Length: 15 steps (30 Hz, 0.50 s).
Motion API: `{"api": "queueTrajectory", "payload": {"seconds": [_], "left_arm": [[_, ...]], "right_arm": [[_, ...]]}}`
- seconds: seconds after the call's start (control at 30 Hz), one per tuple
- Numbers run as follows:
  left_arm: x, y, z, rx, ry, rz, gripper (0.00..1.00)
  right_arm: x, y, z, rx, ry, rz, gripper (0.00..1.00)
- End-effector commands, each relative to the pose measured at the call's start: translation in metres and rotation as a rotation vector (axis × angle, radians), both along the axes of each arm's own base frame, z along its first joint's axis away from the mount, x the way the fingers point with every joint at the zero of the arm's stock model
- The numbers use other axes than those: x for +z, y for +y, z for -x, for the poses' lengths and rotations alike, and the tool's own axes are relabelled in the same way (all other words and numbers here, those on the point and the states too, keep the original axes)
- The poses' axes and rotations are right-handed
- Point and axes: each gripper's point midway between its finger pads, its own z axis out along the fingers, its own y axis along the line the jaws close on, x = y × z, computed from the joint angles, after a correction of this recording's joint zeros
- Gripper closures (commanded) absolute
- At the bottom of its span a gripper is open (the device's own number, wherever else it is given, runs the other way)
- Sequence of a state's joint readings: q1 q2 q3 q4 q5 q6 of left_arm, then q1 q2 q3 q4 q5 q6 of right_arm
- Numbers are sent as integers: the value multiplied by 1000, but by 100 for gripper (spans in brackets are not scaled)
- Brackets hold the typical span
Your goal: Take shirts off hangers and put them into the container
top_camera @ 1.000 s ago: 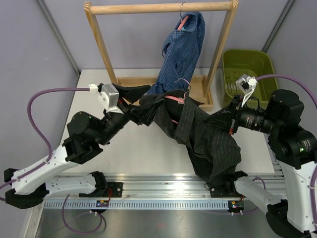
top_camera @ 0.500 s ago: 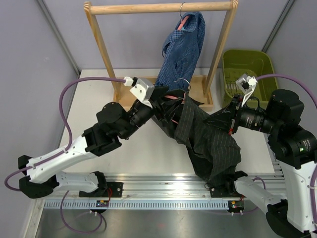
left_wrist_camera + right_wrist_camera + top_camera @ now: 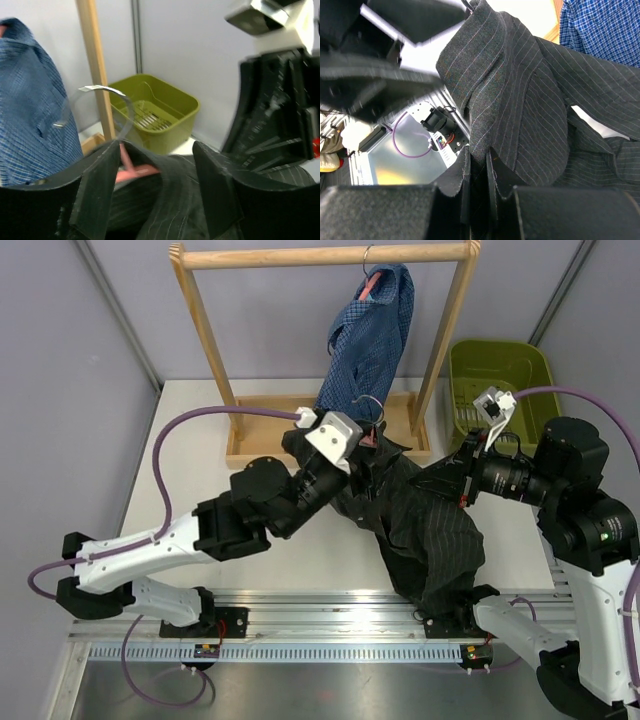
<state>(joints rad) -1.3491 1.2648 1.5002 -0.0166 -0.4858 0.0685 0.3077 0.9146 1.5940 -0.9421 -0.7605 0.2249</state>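
Note:
A black striped shirt (image 3: 430,530) drapes from the table's middle over the front edge, with a pink hanger (image 3: 132,170) still inside its collar (image 3: 170,165). My left gripper (image 3: 370,448) (image 3: 156,150) is open, one finger on each side of that collar and hanger. The hanger's wire hook (image 3: 102,90) rises just beyond them. My right gripper (image 3: 448,478) (image 3: 477,156) is shut on a fold of the black shirt (image 3: 520,90). A blue checked shirt (image 3: 368,345) (image 3: 35,125) hangs on the other pink hanger (image 3: 373,283). The olive-green container (image 3: 500,380) (image 3: 155,117) stands at the back right.
The wooden rack (image 3: 320,255) stands at the back, its base board (image 3: 265,445) on the table and one post (image 3: 95,65) close to my left fingers. The right arm's wrist (image 3: 280,115) is close to the left gripper. A metal rail (image 3: 330,605) runs along the front edge.
My left arm has moved a little way rightwards at the black shirt's collar, its jaws narrowing a little. The right arm keeps its grip and has barely moved.

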Motion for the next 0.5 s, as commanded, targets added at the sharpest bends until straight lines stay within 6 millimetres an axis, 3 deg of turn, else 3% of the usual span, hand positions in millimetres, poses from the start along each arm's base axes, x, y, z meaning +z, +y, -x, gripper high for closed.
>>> {"api": "queueTrajectory", "payload": {"seconds": [0.0, 0.07, 0.13, 0.3, 0.37, 0.4, 0.47], "left_arm": [[8, 2, -2, 52, -5, -1, 40], [7, 6, -6, 84, -1, -3, 49], [7, 11, -6, 94, -3, -2, 51], [15, 39, -4, 113, -14, 66, 67], [16, 47, 0, 101, -22, 90, 67], [29, 63, 3, 101, -32, 146, 66], [23, 72, 2, 118, -33, 155, 63]], "right_arm": [[19, 3, -5, 5, -91, -34, 100], [18, 2, -3, 3, -92, -33, 100], [18, 2, -2, 7, -95, -33, 100], [19, 1, 1, 6, -102, -32, 100], [19, 1, 1, 6, -103, -30, 100], [18, 1, 0, 5, -100, -29, 100], [19, 1, 0, 8, -102, -30, 100]]}}
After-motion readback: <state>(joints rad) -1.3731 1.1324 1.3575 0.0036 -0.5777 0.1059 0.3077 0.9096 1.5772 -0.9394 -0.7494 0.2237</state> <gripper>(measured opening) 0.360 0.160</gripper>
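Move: The pink neck of the dark shirt's hanger is close beyond the left fingers, about 4 cm ahead of the left hand, 1 cm to its right and a centimetre lower. From that hand, the right hand's grip on the dark shirt is some 8 cm right, about 1 cm back and 4 cm lower; the blue shirt hangs about 26 cm ahead, 2 cm right and a little lower. The hanger neck is roughly 5 cm ahead of the right hand, 7 cm left and 3 cm higher. The left hand first dips about 2 cm beside the pink hanger, edging a centimetre to the right as its wide-open fingers start to close, then reverses and draws left about 5 cm, away from the hanger neck and rising only slightly near the end, with the fingers narrowed to roughly a third open and not visibly holding the hanger. The right hand stays practically in place and keeps the dark striped shirt pinched near its shoulder, its fingers still pointing left and slightly down. ##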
